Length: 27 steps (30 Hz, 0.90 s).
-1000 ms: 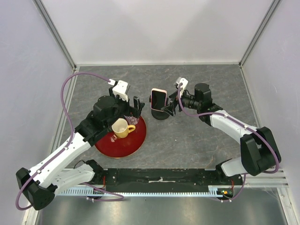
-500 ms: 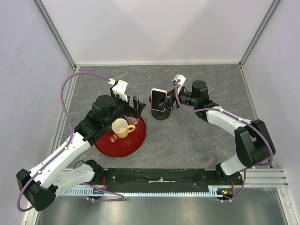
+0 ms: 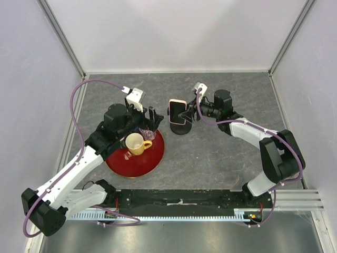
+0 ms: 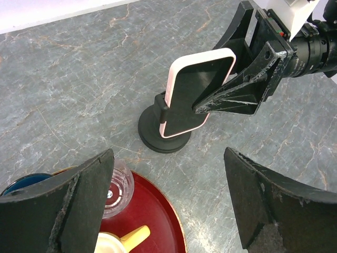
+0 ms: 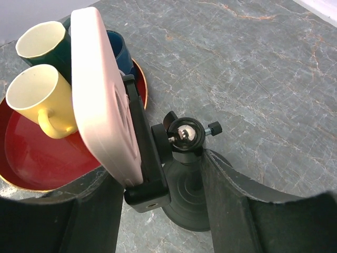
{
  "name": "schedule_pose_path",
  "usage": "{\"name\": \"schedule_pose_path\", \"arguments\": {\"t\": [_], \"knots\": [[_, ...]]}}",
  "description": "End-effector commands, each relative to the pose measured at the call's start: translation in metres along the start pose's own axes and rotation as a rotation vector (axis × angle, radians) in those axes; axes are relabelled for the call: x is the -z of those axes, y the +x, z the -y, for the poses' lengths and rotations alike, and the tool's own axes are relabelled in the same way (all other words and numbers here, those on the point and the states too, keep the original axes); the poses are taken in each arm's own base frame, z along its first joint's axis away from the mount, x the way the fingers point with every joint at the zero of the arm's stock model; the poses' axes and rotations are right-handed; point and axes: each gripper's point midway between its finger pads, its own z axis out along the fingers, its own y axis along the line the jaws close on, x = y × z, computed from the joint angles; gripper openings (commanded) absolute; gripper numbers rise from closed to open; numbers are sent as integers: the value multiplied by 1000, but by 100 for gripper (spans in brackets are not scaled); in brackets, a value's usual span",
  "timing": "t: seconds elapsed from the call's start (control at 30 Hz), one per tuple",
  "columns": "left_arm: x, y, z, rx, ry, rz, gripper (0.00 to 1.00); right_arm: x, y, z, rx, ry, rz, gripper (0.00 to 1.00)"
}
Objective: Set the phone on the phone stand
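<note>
The phone (image 3: 178, 110), black screen with a pink rim, stands tilted in the cradle of the black phone stand (image 3: 182, 128). The left wrist view shows the phone (image 4: 196, 92) facing me above the stand's round base (image 4: 158, 138). My right gripper (image 3: 189, 113) reaches in from the right, and one of its fingers (image 4: 237, 90) crosses the phone's face. In the right wrist view the phone's pink back (image 5: 97, 89), the cradle and the ball joint of the stand (image 5: 185, 136) lie between the open right gripper's (image 5: 158, 171) jaws. My left gripper (image 4: 168, 164) hangs open and empty over the tray's edge.
A red round tray (image 3: 134, 164) lies left of the stand and holds a yellow mug (image 3: 135, 143), a clear glass (image 4: 118, 184), a dark blue cup (image 5: 117, 50) and a dark green cup (image 5: 39, 39). White walls enclose the grey table on three sides.
The right gripper has pushed in closer to the stand and its jaws have narrowed around the cradle. The left arm has drifted slightly back. The phone stays on the stand.
</note>
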Motion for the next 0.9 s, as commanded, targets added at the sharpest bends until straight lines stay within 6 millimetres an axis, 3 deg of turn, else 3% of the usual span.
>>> {"name": "schedule_pose_path", "arguments": {"t": [0.0, 0.37, 0.5, 0.7, 0.87], "knots": [[-3, -8, 6, 42, 39, 31, 90, -5, -27, -6, 51, -46, 74, 57], [-8, -3, 3, 54, 40, 17, 89, 1, -30, -10, 46, -23, 120, 25], [-9, -3, 3, 56, 40, 15, 89, 7, -33, -5, 39, 25, 149, 0], [-9, -2, 3, 59, 41, 13, 89, 18, -44, -4, 41, 93, 236, 0], [-8, -2, 3, 61, 40, 14, 88, 40, -51, 7, 55, 237, 309, 0]]}}
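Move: The right hand's open fingers straddle the phone's right side: the phone's middle is about 4 cm to the left, 1 cm back and 2 cm above. The phone stand's middle lies about 3 cm left, 2 cm ahead and 6 cm below. The clear glass is some 17 cm left, 6 cm back and 8 cm lower. From the left hand the phone is roughly 10 cm right, 6 cm ahead and 8 cm down. Nearly still at first, the right hand closes its fingers to pinch the phone and the clamp behind it by their right side, one finger on the screen, the other behind. Keeping that grip, it then drags them right by about 1.5 cm and a little back, the wrist turning some 10 degrees, mostly clockwise, its left side rising. ##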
